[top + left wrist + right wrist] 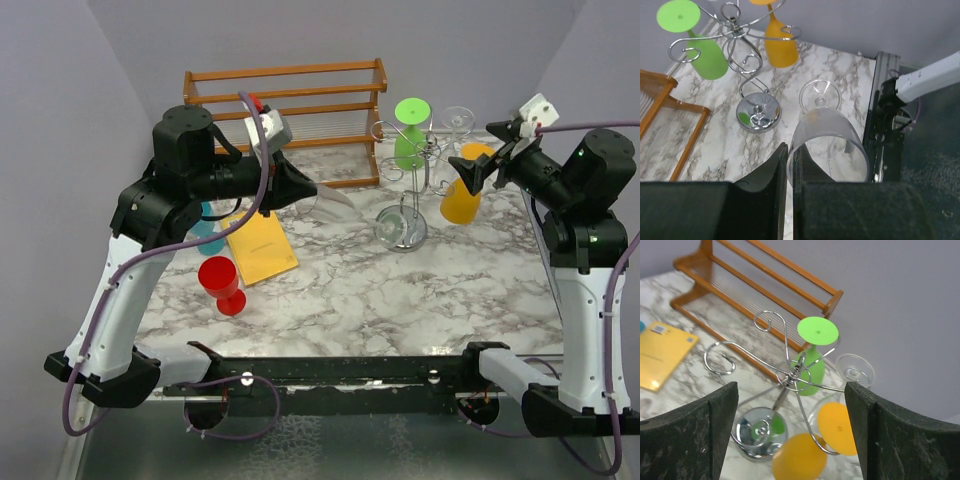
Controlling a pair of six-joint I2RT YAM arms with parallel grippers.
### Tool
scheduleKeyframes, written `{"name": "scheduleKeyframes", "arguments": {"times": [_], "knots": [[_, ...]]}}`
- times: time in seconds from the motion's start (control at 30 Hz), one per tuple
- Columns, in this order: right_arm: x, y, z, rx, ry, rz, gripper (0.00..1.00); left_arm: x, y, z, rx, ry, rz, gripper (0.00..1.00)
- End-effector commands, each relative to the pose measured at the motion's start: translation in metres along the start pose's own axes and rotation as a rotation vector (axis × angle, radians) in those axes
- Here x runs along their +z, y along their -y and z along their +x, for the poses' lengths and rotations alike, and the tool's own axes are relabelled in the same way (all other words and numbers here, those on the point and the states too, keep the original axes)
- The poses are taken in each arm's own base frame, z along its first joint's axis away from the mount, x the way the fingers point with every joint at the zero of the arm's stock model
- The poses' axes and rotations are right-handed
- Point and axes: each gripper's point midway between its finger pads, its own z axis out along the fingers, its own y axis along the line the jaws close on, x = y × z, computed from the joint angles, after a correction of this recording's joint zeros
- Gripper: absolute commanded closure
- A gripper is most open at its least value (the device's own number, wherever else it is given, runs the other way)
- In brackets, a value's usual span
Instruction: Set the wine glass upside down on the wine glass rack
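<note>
My left gripper (308, 190) (789, 150) is shut on the rim of a clear wine glass (336, 204) (827, 142). The glass is held above the table on its side, with its foot pointing toward the rack. The wine glass rack (418, 178) (758, 112) (758, 432) is a silver wire stand with a disc base, at the back right. A green glass (410, 135) (812, 365), an orange glass (462, 195) (800, 457) and another clear glass (458, 118) (855, 371) hang from it upside down. My right gripper (470, 172) (790, 395) stands open just right of the rack, holding nothing.
A brown wooden slatted shelf (290, 100) (755, 285) stands at the back. A yellow book (260, 245) (662, 352), a red glass (222, 282) and a blue object (207, 225) sit on the left of the marble table (400, 290).
</note>
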Motion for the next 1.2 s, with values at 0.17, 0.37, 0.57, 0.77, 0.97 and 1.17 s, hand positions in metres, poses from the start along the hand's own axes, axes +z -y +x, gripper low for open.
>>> {"name": "scheduleKeyframes", "arguments": {"times": [0.17, 0.37, 0.57, 0.77, 0.97, 1.17], "knots": [[0.015, -0.005, -0.037, 0.439, 0.068, -0.059, 0.23, -0.007, -0.026, -0.09, -0.034, 0.312, -0.152, 1.0], [0.019, -0.009, -0.051, 0.587, 0.093, -0.101, 0.28, -0.008, -0.042, -0.113, -0.03, 0.388, -0.22, 1.0], [0.024, -0.018, -0.063, 0.684, 0.111, -0.192, 0.33, -0.008, -0.051, -0.13, -0.005, 0.432, -0.247, 1.0], [0.025, -0.018, -0.068, 0.696, 0.141, -0.199, 0.39, -0.005, -0.056, -0.136, -0.01, 0.448, -0.249, 1.0], [0.038, -0.02, -0.064, 0.712, 0.134, -0.225, 0.43, 0.0, -0.06, -0.137, -0.02, 0.453, -0.244, 1.0], [0.048, -0.027, -0.059, 0.727, 0.116, -0.247, 0.49, 0.003, -0.062, -0.139, -0.024, 0.454, -0.241, 1.0]]}}
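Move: The wine glass, its rim wall already pinched in the left gripper, goes to the right gripper, about 27 cm to the right and 8 cm ahead, nearly level. From the left hand the wine glass rack is some 15 cm ahead, 23 right and 15 below. From the right hand, the wine glass foot lies 12 cm left, 8 back and 8 below, the hung orange glass 4 cm ahead, neither left nor right, 13 below. Still pinching the bowl wall at the rim, the left hand lifts the wine glass about 10 cm and carries it 8 cm forward, rolling its right side up some 20 degrees and turning slightly counter-clockwise, then eases off. The right hand moves left and up, each about 5 cm, towards the glass foot, rolling its left side up about 35 degrees and closing its fingers partway; a touch on the foot can't be made out. ##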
